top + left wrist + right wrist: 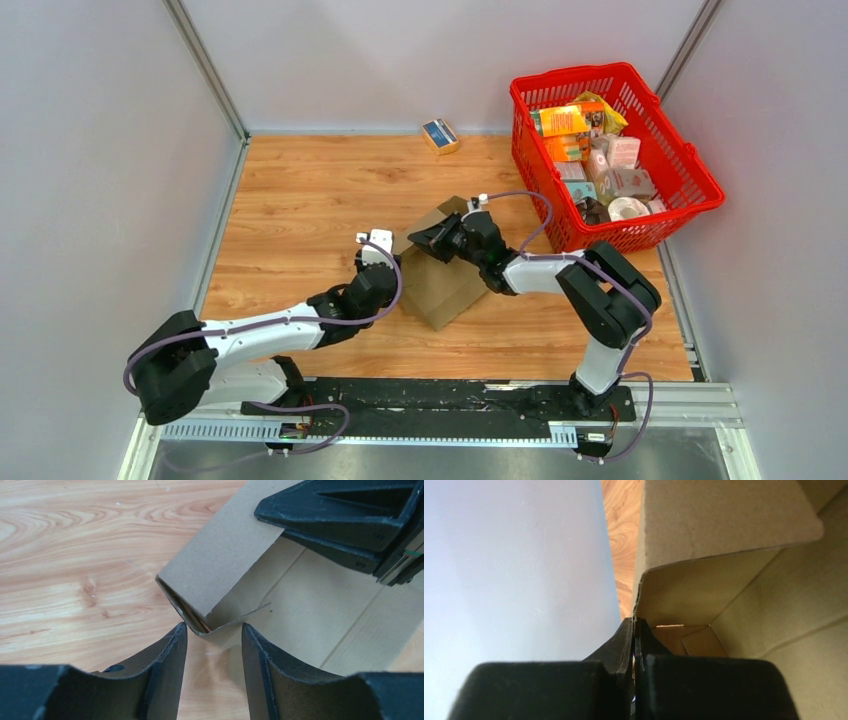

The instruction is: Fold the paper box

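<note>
The paper box (447, 285), plain brown cardboard, lies partly folded in the middle of the table. My right gripper (432, 240) is shut on the edge of a raised wall (684, 525) at the box's far end, and the right wrist view looks into the box's hollow (689, 640). My left gripper (214, 626) is open at the box's left side. A bent corner of the box (200, 622) sits just at its fingertips (177, 640), not clamped. The right gripper (345, 515) shows in the left wrist view, pinching the wall from above.
A red basket (690, 165) with several colourful packages stands at the back right, close to the right arm's elbow. A small blue-and-tan box (440, 135) lies by the back wall. Grey walls close in the wooden table (300, 190) on three sides.
</note>
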Tool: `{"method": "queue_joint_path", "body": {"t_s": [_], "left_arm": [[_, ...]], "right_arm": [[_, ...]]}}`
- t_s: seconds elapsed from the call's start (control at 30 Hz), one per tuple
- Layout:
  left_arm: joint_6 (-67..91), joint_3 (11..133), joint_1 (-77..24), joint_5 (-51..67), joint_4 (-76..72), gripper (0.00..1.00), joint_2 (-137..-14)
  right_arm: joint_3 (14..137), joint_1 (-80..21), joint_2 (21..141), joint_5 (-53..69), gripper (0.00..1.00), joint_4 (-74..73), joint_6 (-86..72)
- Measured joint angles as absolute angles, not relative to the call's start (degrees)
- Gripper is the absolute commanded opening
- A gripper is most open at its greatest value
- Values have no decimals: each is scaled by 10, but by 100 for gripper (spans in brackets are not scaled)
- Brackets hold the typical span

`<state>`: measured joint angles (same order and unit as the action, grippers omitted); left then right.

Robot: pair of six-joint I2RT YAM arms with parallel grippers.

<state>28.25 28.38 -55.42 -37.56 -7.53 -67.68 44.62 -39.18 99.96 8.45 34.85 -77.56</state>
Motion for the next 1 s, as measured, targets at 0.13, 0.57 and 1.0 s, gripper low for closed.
{"method": "queue_joint_path", "body": {"t_s": [0.13, 0.57, 1.0], "left_arm": [[271, 281, -528, -380, -75, 53, -666], [235, 271, -464, -362, -87, 52, -664], [211, 271, -461, -329, -136, 48, -740]], "right_arm": [[481, -405, 1034, 74, 0, 365, -818], [488, -404, 1085, 55, 0, 410, -898], [488, -393, 1087, 56, 0, 415, -906]]}}
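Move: The loose tab at the paper box's left corner lies just past the left hand's open fingertips, about 3 cm ahead, 2 cm to the right and 1 cm lower. The wall edge, already pinched by the right hand, is some 5 cm ahead and 5 cm right of the left hand. The middle of the box floor is about 11 cm to its right, level with it and 5 cm below. From the right hand, the tab is about 2 cm back, 3 cm left and 2 cm down. The box wall stays pinched in the right fingers, which carry it about 3 cm forward and 2 cm left, dipping a centimetre and rolling over some 10 degrees. Around the corner tab, the half-open left fingers swing left about 4 cm and forward, then sink roughly 3 cm, with the right-hand finger against the tab's face. ##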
